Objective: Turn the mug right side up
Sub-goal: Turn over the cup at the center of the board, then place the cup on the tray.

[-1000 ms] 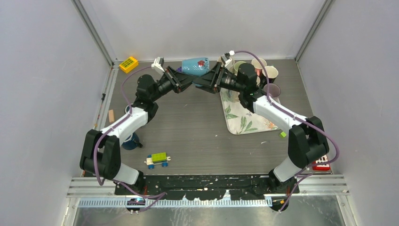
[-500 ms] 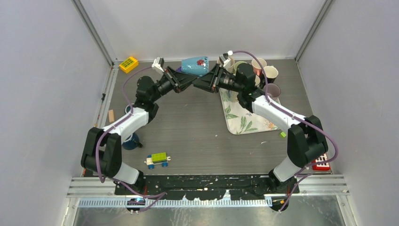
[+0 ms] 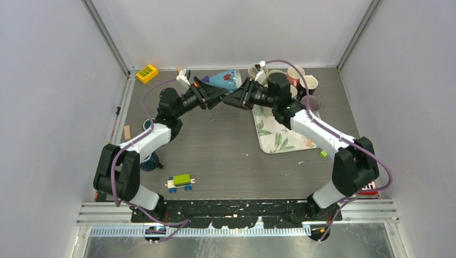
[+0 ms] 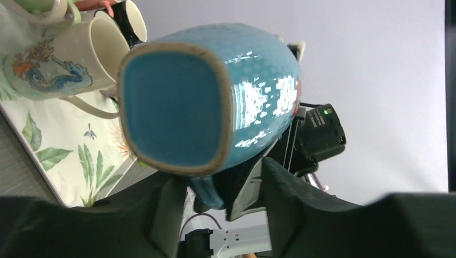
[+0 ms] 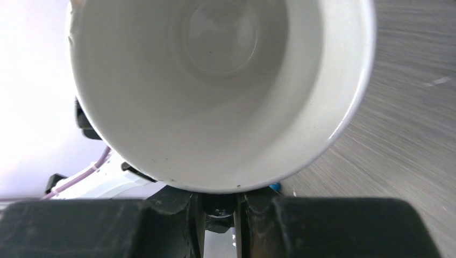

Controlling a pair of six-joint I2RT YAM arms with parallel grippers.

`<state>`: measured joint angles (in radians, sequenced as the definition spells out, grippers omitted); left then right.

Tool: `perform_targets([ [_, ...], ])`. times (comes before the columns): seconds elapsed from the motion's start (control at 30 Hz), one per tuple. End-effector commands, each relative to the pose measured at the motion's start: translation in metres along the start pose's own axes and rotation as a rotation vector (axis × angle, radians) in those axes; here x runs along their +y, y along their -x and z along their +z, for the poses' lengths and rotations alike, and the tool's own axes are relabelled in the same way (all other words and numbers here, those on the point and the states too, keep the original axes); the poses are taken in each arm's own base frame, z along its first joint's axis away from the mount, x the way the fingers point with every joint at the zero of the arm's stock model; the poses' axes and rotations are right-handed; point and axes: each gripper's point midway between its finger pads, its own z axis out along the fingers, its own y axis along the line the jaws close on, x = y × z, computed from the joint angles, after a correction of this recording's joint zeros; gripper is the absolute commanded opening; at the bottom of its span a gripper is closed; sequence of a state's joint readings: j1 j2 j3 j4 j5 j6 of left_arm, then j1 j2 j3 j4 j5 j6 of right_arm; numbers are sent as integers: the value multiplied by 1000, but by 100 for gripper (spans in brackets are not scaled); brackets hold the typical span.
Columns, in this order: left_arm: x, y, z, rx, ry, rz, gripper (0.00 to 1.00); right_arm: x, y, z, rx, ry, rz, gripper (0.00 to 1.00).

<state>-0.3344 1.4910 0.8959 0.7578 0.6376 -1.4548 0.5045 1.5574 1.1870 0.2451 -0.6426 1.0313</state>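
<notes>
The blue mug (image 3: 226, 79) hangs on its side above the back of the table, between the two wrists. In the left wrist view its square base (image 4: 177, 102) faces the camera and its handle (image 4: 207, 191) sits between my left gripper (image 4: 220, 185) fingers, which stand apart from it. My left gripper (image 3: 214, 95) is open. In the right wrist view the mug's white inside (image 5: 215, 80) faces the camera. My right gripper (image 5: 218, 201) is shut under the rim, holding the mug. In the top view my right gripper (image 3: 232, 100) meets the mug from the right.
A leaf-print mat (image 3: 279, 134) lies right of centre, with several mugs (image 3: 297, 76) on its back part. A yellow toy (image 3: 147, 73) sits at the back left. A toy car (image 3: 180, 183) is near the front, and a blue object (image 3: 149, 161) stands beside the left arm. A small green block (image 3: 323, 153) lies to the right.
My left gripper has opened off the mug while my right gripper has shut on it. The mug has tilted.
</notes>
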Motion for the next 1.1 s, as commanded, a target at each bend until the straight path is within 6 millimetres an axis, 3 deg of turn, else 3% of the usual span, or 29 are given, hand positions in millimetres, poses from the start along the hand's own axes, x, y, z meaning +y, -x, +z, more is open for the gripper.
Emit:
perform_targets([
  [0.0, -5, -3, -2, 6, 6, 98, 58, 6, 11, -20, -76, -130, -157, 1],
  [0.1, 12, -6, -4, 8, 87, 109, 69, -7, 9, -30, -89, -226, -188, 1],
  [0.27, 57, -13, -21, 20, 347, 149, 79, -33, 3, -49, -91, -411, -254, 1],
  [0.37, 67, -12, -33, 14, 433, 197, 82, -46, -2, -64, -90, -504, -282, 1],
  [0.67, 73, -16, -52, 44, 529, 275, 86, -74, -22, -122, -83, -738, -308, 1],
  [1.07, 49, -23, -55, 97, 468, 340, 88, -118, -57, -211, -67, -1064, -298, 1],
])
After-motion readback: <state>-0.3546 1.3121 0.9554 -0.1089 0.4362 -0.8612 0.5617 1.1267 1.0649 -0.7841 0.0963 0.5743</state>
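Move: The blue mug lies on its side in the air, its handle still pinched by the right hand; its middle is some 6 cm ahead of that hand and 2 cm above. The tray's empty front part, where it is headed, lies about 25 cm right, 12 cm back and 27 cm below. On the tray, the beige mug stands roughly 18 cm right and 4 cm ahead of the right hand, 22 cm below. From the left hand the blue mug is about 6 cm ahead, 2 cm right and 2 cm above. Tipping the blue mug towards upright, the right hand swings 17 cm right, down and back; left opens wider, sinks. ##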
